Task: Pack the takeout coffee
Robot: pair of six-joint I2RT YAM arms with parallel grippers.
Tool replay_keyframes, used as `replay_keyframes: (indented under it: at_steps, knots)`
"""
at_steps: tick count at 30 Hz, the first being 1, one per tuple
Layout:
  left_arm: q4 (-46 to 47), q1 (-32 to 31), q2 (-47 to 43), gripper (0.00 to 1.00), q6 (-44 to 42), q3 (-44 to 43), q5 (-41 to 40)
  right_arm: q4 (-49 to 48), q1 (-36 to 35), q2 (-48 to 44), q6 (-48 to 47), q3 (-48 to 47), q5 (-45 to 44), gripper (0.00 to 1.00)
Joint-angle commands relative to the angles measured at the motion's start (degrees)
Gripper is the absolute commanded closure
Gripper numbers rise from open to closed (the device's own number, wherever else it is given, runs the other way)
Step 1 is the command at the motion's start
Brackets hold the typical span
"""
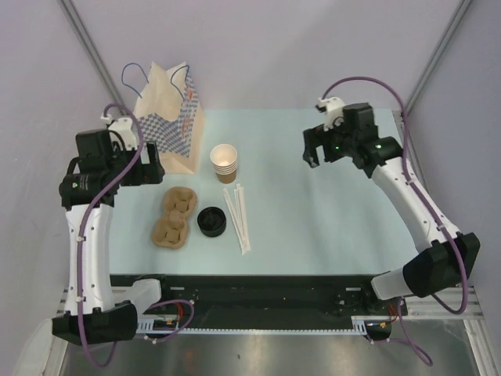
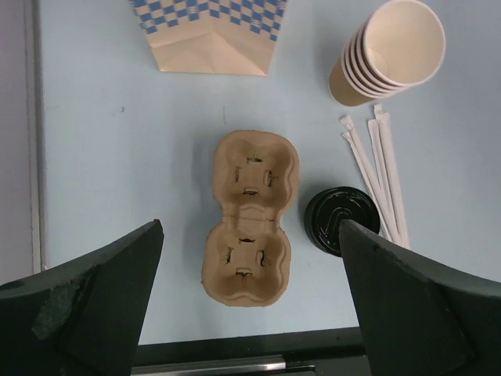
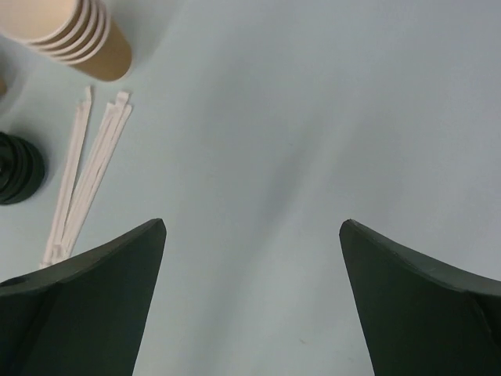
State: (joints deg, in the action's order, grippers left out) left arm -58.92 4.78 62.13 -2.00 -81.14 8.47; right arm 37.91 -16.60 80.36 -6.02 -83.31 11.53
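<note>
No lidded tan cup shows in any view. A stack of lidless tan paper cups (image 1: 224, 160) stands mid-table, also in the left wrist view (image 2: 387, 51) and the right wrist view (image 3: 74, 35). A stack of loose black lids (image 1: 211, 221) lies in front of it (image 2: 342, 219) (image 3: 16, 168). A brown pulp two-cup carrier (image 1: 174, 218) lies empty to the lids' left (image 2: 250, 176). My left gripper (image 1: 149, 168) is open and empty, high above the carrier (image 2: 250, 227). My right gripper (image 1: 317, 153) is open and empty above bare table at the right (image 3: 252, 225).
A paper bag (image 1: 168, 113) with blue check print and handles stands upright at the back left (image 2: 211, 31). Several white wrapped straws (image 1: 239, 215) lie right of the lids (image 2: 376, 168) (image 3: 86, 168). The pale blue table (image 1: 313, 219) ends at a black front edge.
</note>
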Motion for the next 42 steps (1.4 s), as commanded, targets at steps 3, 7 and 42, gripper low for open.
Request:
replay_keyframes:
  at_steps: [3, 7, 42]
  knots:
    - [0.2, 11.7, -4.7, 0.01, 4.5, 1.9, 9.6, -5.0, -12.0, 6.5, -7.5, -3.8, -3.4, 0.00]
    - [0.6, 15.0, -8.2, 0.00, 2.2, 2.4, 11.9, -3.2, -14.2, 13.0, -4.9, -12.3, -2.7, 0.00]
    - [4.4, -27.9, 41.0, 0.43, -21.6, -25.1, 4.2, 19.4, 9.1, 8.7, -4.7, -13.1, 3.8, 0.00]
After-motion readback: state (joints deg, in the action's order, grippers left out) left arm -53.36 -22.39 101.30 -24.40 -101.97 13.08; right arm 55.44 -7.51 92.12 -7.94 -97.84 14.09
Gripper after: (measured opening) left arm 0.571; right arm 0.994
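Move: The stack of paper cups stands about 15 cm ahead of the left hand and some 18 cm to its right, its middle roughly 21 cm below. The paper bag is 14 cm to the left of the cups and about 5 cm farther out; the cup carrier lies almost under this hand, 2 cm right. The black lids are 13 cm right, about level with the hand. From the right hand the cups lie some 27 cm left, 4 cm ahead. Heading for the stacked cups, the left hand first drifts a few centimetres left and back, rising a little, then sweeps some 22 cm right, forward and down, stopping short above the rim without visible contact. The wrist turns about 45 degrees clockwise and the fingers narrow to just over half open. The empty, open right hand swings about 12 cm left and somewhat forward, then back some 18 cm right, tipping further down. ##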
